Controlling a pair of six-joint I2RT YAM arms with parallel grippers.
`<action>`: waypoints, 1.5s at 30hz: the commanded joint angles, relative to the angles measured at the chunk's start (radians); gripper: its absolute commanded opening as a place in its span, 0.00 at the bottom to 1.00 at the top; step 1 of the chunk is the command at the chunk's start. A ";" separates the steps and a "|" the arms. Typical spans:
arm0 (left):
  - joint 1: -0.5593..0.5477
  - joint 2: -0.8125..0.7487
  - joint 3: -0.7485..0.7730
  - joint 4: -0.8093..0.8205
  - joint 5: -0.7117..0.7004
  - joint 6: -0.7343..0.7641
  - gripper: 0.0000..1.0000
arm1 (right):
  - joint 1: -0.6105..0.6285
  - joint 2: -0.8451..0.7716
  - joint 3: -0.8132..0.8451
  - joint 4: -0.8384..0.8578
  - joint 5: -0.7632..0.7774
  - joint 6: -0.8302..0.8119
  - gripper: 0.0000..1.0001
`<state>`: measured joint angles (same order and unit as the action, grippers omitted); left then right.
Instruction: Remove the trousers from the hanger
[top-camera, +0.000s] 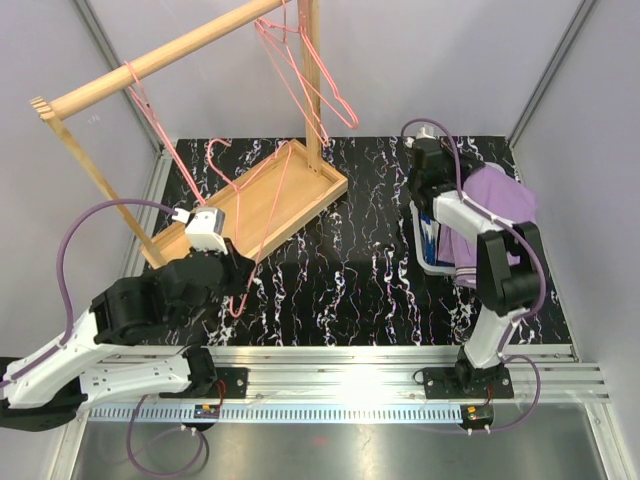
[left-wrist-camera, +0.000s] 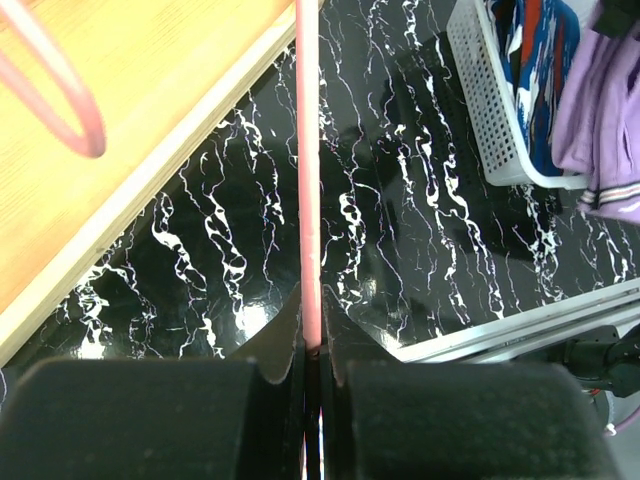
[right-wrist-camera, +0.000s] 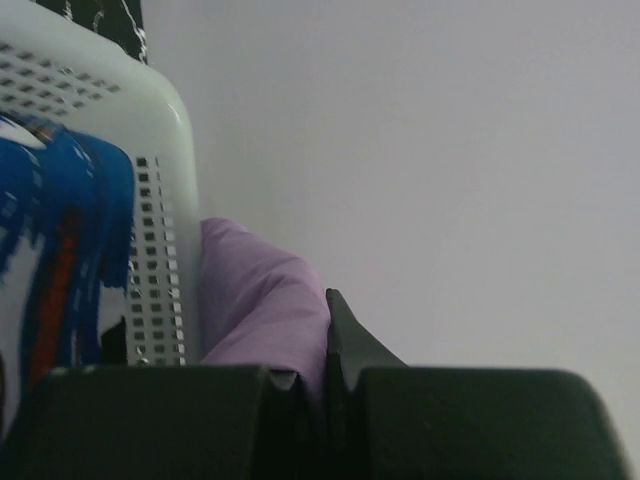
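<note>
The lilac shorts (top-camera: 497, 196) are draped over the far side of a white basket (top-camera: 432, 262) at the right. They also show in the left wrist view (left-wrist-camera: 600, 100). The dark blue splashed shorts (left-wrist-camera: 540, 60) lie inside the basket. My right gripper (right-wrist-camera: 322, 340) is shut on a fold of the lilac shorts (right-wrist-camera: 260, 300) beside the basket wall (right-wrist-camera: 160, 250). My left gripper (left-wrist-camera: 312, 300) is shut on the wire of a bare pink hanger (left-wrist-camera: 310, 150). That hanger is held up above the wooden tray (top-camera: 320, 190) and the table, with its hook (top-camera: 215, 147) at the tray's far end.
A wooden rack with a slanted bar (top-camera: 170, 58) stands over the tray. More bare pink hangers (top-camera: 305, 75) hang from it. The table top (top-camera: 360, 280) is black marble-patterned. A metal rail (top-camera: 380, 365) runs along the near edge, and walls close in on both sides.
</note>
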<state>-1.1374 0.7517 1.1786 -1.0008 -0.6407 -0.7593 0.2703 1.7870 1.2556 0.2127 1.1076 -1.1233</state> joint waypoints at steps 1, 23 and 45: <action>0.004 -0.009 -0.016 0.030 -0.027 -0.003 0.00 | 0.023 0.070 0.111 0.123 -0.008 -0.044 0.00; 0.007 0.032 -0.016 -0.001 -0.056 -0.005 0.00 | 0.076 0.419 0.513 -0.379 -0.034 0.458 0.00; 0.008 0.081 0.159 -0.153 -0.168 -0.015 0.00 | -0.086 0.457 0.550 -0.911 -0.876 1.060 0.33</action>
<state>-1.1316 0.8383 1.2961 -1.1446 -0.7605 -0.7685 0.1967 2.2051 1.8946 -0.5934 0.4026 -0.1516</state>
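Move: The purple trousers are already in my right hand. The far left corner of the white basket, where I take them, lies about 10 cm ahead, 9 cm to the left and 18 cm below. The basket's middle is some 8 cm back, 2 cm left and 20 cm below that hand, with the blue trousers in it about 8 cm back, 4 cm left and as far down. From my left hand, which holds a pink hanger, that corner is roughly 39 cm ahead, 39 cm right and 23 cm lower. With my right hand I carry the held trousers forward and left, about 9 cm each way, to the basket's far left corner, then sink mostly straight down, some 14 cm in all. During the descent I part the fingers partway and roll the hand about 55 degrees, so they swing from pointing right to forward and down. My left hand keeps the hanger, dips nearly 3 cm, then rises past its starting height, easing left. ##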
